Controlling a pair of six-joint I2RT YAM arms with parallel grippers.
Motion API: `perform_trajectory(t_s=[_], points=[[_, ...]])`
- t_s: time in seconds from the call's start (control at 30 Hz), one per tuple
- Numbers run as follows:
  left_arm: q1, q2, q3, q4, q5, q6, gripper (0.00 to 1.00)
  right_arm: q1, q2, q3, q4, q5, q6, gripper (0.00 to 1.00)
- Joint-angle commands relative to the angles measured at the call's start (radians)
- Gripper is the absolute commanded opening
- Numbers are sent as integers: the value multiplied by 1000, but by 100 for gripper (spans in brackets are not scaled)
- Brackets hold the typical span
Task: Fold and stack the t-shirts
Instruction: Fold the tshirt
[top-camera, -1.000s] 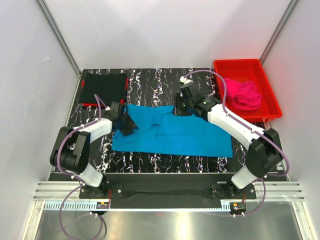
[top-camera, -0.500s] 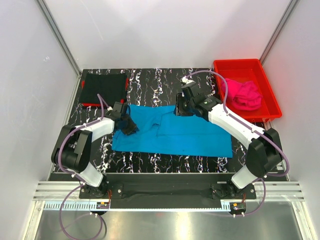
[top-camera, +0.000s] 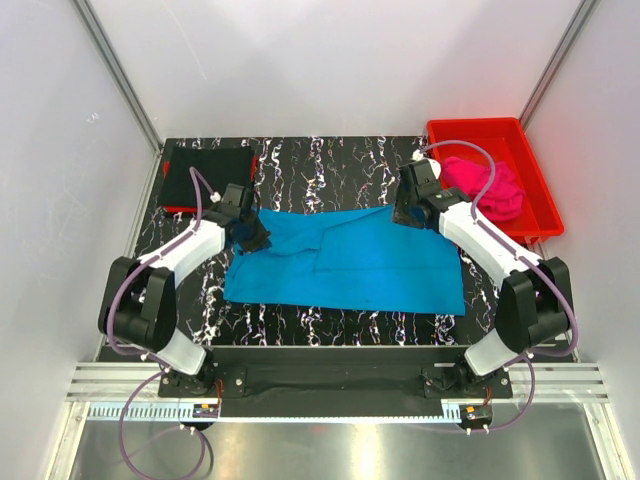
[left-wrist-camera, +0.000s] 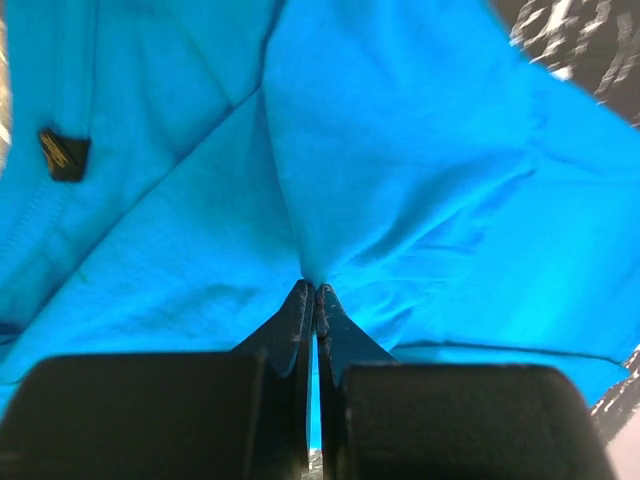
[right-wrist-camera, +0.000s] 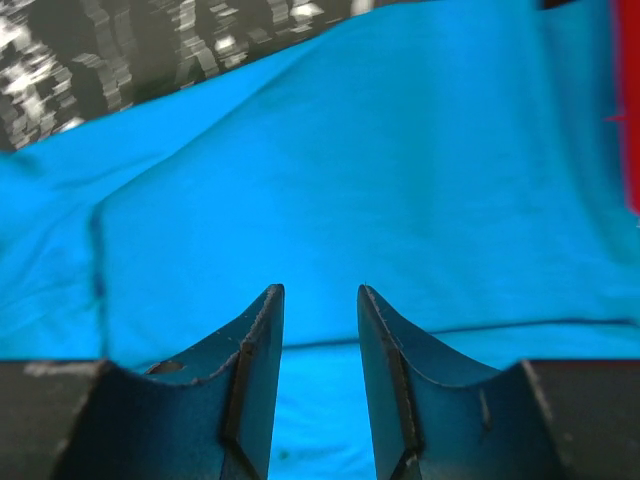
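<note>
The turquoise-blue t-shirt (top-camera: 380, 265) lies spread and partly folded across the middle of the table. My left gripper (top-camera: 252, 238) is near the middle of its left end, shut on a pinch of the blue cloth (left-wrist-camera: 400, 150), which puckers up from the left gripper's tips (left-wrist-camera: 313, 290). My right gripper (top-camera: 406, 214) is over the shirt's far right edge. The right gripper (right-wrist-camera: 320, 292) is open above the flat cloth (right-wrist-camera: 350, 180), with nothing between its fingers. The black t-shirt (top-camera: 207, 175) lies folded square at the far left. The pink t-shirt (top-camera: 490, 188) is bunched in the bin.
The red plastic bin (top-camera: 480, 127) stands at the far right corner, close behind my right arm, and its red edge (right-wrist-camera: 630, 100) shows in the right wrist view. The black marbled table (top-camera: 330, 165) ends at white walls on three sides.
My left gripper has shut on cloth near the middle of the shirt's left end. My right gripper has moved right along the shirt's far edge, from the middle toward the right corner, staying open.
</note>
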Motion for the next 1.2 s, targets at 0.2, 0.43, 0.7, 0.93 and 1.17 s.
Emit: perform_trajectory(t_s=[0.2,0.43,0.7,0.93,1.17], points=[[33,-98,48,-86,-67,84,0,-101,72,89,-58,169,-4,43],[77,-130,43,-111,-39,129,0,-167,270,298,-196,332,105,41],[142,-164,5,-113,13,175,0,-178,450,425,-229,413,150,42],[162,-204,-41,-111,34,195,0,-179,574,543,-278,508,162,42],[166,-231,-120,-74,53,197,0,-179,655,600,-308,520,206,43]])
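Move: The shirt's far right corner lies about 10 cm ahead of the right hand, 12 cm to its right and 12 cm below. From the same hand the red bin's middle is some 15 cm ahead and 23 cm right, the pink shirt in it 13 cm ahead and 21 cm right. The left hand already pinches a raised fold; the shirt's left edge is level with it, about 8 cm left and 5 cm down, the black board 18 cm ahead and 15 cm left. The fold still pinched in the left fingers is carried about 6 cm left, rising slightly, then drawn back some 3 cm and lowered a little, to over the shirt's left edge. Meanwhile the right hand, fingers kept open, swings right, then forward and down (about 12 cm right in all), turning clockwise some 30 degrees towards the shirt's far right corner beside the bin's left rim. ##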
